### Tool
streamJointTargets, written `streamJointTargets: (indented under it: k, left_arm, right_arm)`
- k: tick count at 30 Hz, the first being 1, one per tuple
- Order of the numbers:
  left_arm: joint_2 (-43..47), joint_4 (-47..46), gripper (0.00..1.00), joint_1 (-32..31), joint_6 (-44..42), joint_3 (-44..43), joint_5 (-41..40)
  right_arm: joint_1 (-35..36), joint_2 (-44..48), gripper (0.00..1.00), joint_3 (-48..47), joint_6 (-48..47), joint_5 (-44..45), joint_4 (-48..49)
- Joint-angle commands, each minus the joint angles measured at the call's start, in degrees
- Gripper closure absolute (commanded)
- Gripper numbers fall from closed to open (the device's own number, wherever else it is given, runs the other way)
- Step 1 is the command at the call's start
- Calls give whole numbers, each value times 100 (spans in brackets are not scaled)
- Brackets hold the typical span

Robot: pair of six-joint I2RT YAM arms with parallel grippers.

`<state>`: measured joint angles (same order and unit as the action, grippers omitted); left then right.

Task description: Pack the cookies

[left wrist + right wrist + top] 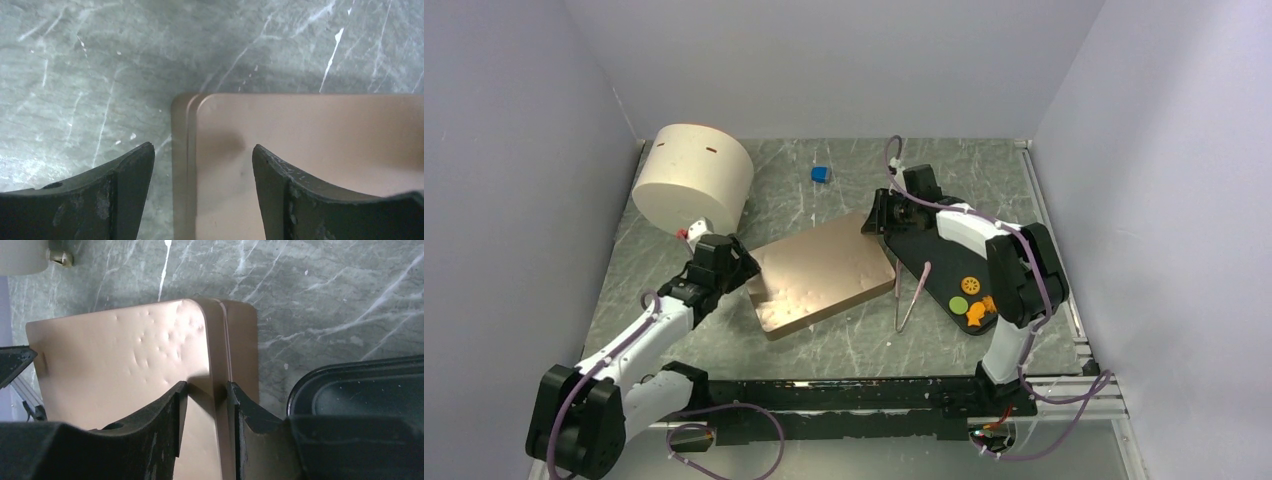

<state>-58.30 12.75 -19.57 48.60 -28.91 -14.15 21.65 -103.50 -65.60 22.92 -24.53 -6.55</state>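
The cookies [970, 296] lie at the near end of a black tray [934, 255] on the right: an orange round, a green round and an orange fish-like piece show. A closed tan tin box [824, 275] lies flat in the middle. My left gripper [742, 270] is open at its left corner, jaws astride the lid's edge [192, 165], one finger over the table and one over the lid. At the box's far right corner, my right gripper [871, 222] has narrowly parted jaws either side of the lid's rim [220, 365], with a gap showing. Neither holds a cookie.
A large cream round container [694, 180] stands at the back left, close to my left wrist. A small blue cube [821, 174] sits at the back. Pink tweezers [914, 295] lie between the box and the tray. Walls close in on three sides.
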Motion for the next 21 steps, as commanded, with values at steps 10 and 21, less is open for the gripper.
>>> streamJointTargets:
  k: [10, 21]
  left_arm:
    - [-572, -426, 35, 480, -227, -254, 199]
    - [-584, -178, 49, 494, -8, 218, -130]
  right_arm:
    - [-63, -733, 61, -846, 58, -400, -230]
    - [-60, -892, 60, -1216, 174, -438, -136]
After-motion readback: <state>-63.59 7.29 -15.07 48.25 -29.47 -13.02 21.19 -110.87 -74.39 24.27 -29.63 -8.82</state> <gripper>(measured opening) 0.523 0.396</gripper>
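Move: The lid, lying over the cookie box, has its middle about 13 cm to the right of the left hand, 1 cm back and 2 cm lower; that hand's open fingers straddle the left edge near the far corner. From the right hand the lid's middle is some 10 cm left and 8 cm back. The tongs lie 7 cm right and 13 cm back of the right hand, the black tray's middle 16 cm right and 7 cm back. Keeping the lid's right edge between its fingers near the far corner, the right hand goes about 3 cm diagonally forward and left, with its opening unchanged. The left hand eases forward and somewhat left, some 2.5 cm, sinks slightly and closes its fingers by about a third, the outer one coming up against the lid's left side while the inner stays over the top. ##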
